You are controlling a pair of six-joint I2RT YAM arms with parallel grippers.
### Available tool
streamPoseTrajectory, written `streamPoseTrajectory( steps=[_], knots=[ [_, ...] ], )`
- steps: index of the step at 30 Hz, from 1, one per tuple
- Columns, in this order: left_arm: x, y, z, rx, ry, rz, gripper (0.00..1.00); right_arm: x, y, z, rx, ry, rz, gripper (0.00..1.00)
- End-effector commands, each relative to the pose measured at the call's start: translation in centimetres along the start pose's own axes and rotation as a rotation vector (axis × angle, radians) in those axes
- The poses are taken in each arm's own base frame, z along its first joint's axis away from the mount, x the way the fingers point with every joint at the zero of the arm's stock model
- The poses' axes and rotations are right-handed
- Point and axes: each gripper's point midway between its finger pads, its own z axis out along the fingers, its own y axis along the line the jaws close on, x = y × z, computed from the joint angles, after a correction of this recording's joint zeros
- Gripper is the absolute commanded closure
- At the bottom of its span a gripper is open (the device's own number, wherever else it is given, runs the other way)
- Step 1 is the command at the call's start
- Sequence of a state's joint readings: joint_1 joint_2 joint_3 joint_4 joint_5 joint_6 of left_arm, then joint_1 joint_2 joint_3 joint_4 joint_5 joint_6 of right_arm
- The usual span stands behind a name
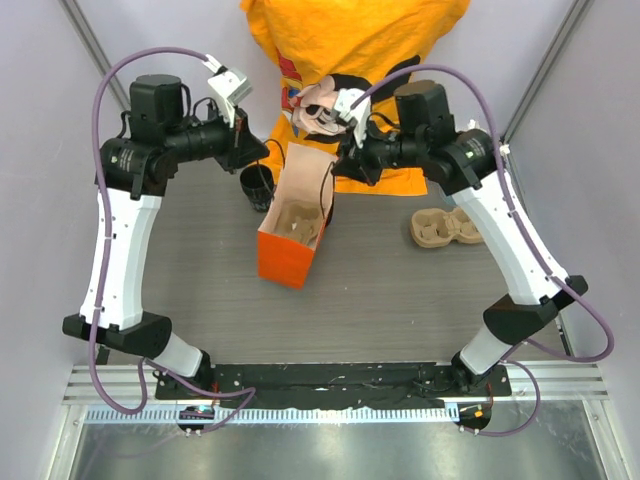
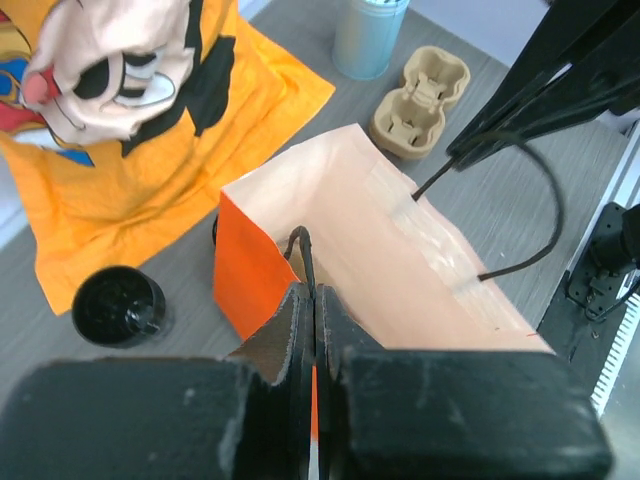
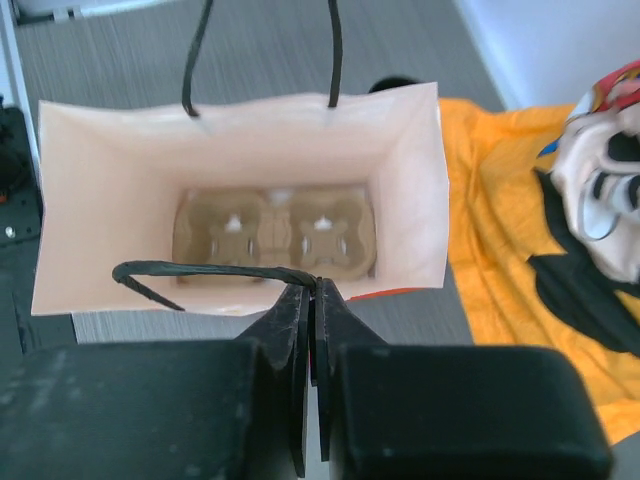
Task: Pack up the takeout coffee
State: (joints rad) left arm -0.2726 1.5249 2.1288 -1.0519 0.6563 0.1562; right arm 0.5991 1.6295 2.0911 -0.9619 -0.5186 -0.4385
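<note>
The takeout coffee [image 1: 257,187], a small black cup with a black lid [image 2: 118,305], stands on the table just left of the orange paper bag [image 1: 290,240]; its top peeks past the bag's far corner [image 3: 400,85]. The bag [image 2: 262,270] stands open, and a brown cardboard cup carrier [image 3: 275,235] lies on its bottom. My left gripper [image 1: 262,150] is shut on the bag's left cord handle [image 2: 300,250]. My right gripper [image 1: 337,160] is shut on the opposite handle [image 3: 220,272]. Each gripper [image 2: 315,290] [image 3: 315,290] pinches its cord at the fingertips.
An orange cloth with a cartoon mask [image 1: 320,105] lies behind the bag. A second cardboard carrier [image 1: 445,228] sits to the right on the table, and a light blue cup [image 2: 368,35] stands beyond it.
</note>
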Motion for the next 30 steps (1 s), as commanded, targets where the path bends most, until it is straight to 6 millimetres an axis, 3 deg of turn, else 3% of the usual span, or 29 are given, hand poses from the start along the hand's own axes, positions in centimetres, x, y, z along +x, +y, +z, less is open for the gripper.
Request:
streamPoseTrajectory(
  steps=[1,6,10,15,17,19,20,21,24,27,30],
  knots=[
    [-2.9,-1.6,-1.2,0.032,-0.083,0.043,1.0,-6.8,0.7,-5.4,0.065,-0.186,-0.054,0.95],
    [-4.1,-2.8,-2.2,0.061,-0.119,0.054,0.99,-8.9,1.8,-7.9,0.066,-0.237,-0.074,0.95],
    [-3.6,-3.6,-2.4,0.091,-0.112,0.045,0.99,-8.1,2.5,-8.3,0.054,-0.218,-0.065,0.95],
    [-2.9,-4.9,-2.4,0.162,-0.1,0.033,0.99,-5.5,3.0,-7.7,0.037,-0.149,-0.041,0.95],
    [-1.5,-5.3,-1.9,0.189,-0.064,0.019,0.98,-4.3,3.6,-7.6,0.018,-0.125,-0.035,0.95],
    [0.0,-5.5,-1.1,0.205,-0.028,0.003,0.98,-0.9,4.3,-5.9,-0.033,-0.046,0.011,0.95],
    [2.3,-5.3,0.0,0.223,0.027,-0.037,0.98,0.1,5.0,-5.7,-0.063,-0.033,0.01,0.94],
    [3.4,-5.7,0.3,0.228,0.052,-0.039,0.97,3.1,5.5,-4.2,-0.098,0.035,0.055,0.94],
    [7.1,-5.6,1.9,0.23,0.13,-0.062,0.98,7.0,6.2,-2.2,-0.137,0.095,0.112,0.94],
    [7.3,-5.2,2.2,0.214,0.137,-0.06,0.98,6.9,5.8,-2.0,-0.119,0.086,0.109,0.94],
    [5.6,-5.1,1.7,0.201,0.103,-0.031,0.97,4.9,5.2,-2.5,-0.1,0.049,0.083,0.94]
  ],
)
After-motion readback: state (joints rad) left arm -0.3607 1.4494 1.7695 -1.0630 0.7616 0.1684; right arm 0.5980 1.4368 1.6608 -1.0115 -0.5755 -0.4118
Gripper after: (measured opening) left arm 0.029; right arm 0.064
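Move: Hanging by its cord handles, one in each gripper, the orange paper bag has its middle about 22 cm below the left hand, 4 cm back and 5 cm to its right; from the right hand it is some 18 cm below, 4 cm back and 7 cm to the left. One black cup stands roughly 12 cm ahead of the left hand and 5 cm left, far below on the table; the other, half hidden behind the bag, is about 8 cm ahead of that hand and 10 cm right. Bouncing the bag by its handles, both hands first rise, the right by about 9 cm and the left only about 3, then drop quickly together to end some 10 cm below where they began. Throughout they drift back towards the base and a little right, and both wrists tip as they come down; the shut fingers keep hold of the cords. ##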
